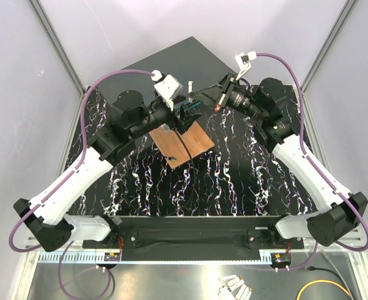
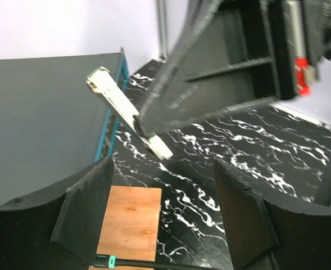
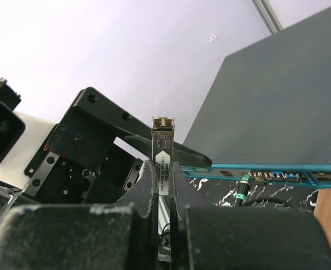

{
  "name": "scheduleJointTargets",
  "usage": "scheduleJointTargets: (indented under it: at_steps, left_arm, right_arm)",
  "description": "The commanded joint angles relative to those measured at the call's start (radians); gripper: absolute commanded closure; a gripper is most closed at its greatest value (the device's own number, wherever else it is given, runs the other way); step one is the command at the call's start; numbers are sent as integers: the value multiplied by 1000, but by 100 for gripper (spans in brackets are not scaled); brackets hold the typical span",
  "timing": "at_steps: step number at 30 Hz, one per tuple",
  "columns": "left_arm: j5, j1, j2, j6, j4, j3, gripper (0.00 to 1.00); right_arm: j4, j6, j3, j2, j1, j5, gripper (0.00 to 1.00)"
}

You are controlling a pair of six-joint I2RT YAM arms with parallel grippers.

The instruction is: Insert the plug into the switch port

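The plug (image 3: 163,147), a small silver module with a white label, stands upright between the pads of my right gripper (image 3: 163,166), which is shut on it. The left wrist view shows the same plug (image 2: 126,114) held tilted in the air just in front of the switch. The switch (image 3: 277,95) is a flat dark grey box with a teal front edge (image 3: 277,168) carrying a row of small ports. In the top view it (image 1: 187,59) lies at the back centre. My left gripper (image 2: 162,211) hangs open over the table with nothing between its fingers, close below the right gripper (image 1: 196,100).
A copper-brown board (image 2: 128,222) lies flat under my left gripper (image 1: 185,117). A black cable with a teal connector (image 2: 105,261) crosses its near end. The teal connector (image 3: 242,188) sits in a port on the switch front. The table (image 1: 233,181) is black marbled.
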Motion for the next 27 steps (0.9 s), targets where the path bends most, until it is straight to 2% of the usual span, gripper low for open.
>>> scheduleJointTargets:
  at_steps: [1,5,16,19,20,23,24,26,27]
  left_arm:
    - [-88,-12,-4,17,73,56,26]
    - [-111,-17,-2,10,86,53,29]
    - [-163,-18,5,12,95,48,53]
    - [-163,-17,-2,7,95,37,65]
    - [-166,-17,-4,6,92,34,72]
    - [-169,-17,-10,9,95,28,84]
    - [-169,-18,-13,10,93,27,92]
    - [-171,-17,-18,10,95,17,100]
    - [-170,-18,-22,10,93,14,100]
  right_arm:
    - [69,-25,-11,-30,18,9,100]
    - [50,-44,-33,-43,22,27,100]
    - [27,-54,-57,-58,38,14,100]
    - [27,-42,-63,-64,38,9,100]
    - [26,-41,-63,-64,38,6,100]
    - [20,-38,-62,-67,38,1,100]
    - [20,-33,-63,-67,38,-2,100]
    - [17,-33,-63,-70,38,-3,99]
    - [12,-34,-62,-72,36,-3,99]
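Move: The right fingers already hold the plug, its middle at their tips and about 1 cm above the hand point. From the left hand's open fingers the plug is some 3 cm ahead, 2 cm right and 2 cm up. The green-ringed connector in the switch's front lies about 8 cm ahead of the left hand, 5 cm left and 22 cm below. The wooden board is roughly 8 cm ahead of it, 1 cm left and 35 cm below. The left fingers shut from wide open and pinch the near end of the plug that the right fingers keep gripping. To get there the left hand eases about 1.5 cm forward with a little left and up, turning some 5 degrees counter-clockwise. The right hand sinks about 1.5 cm towards the left fingers, its grip unchanged. ##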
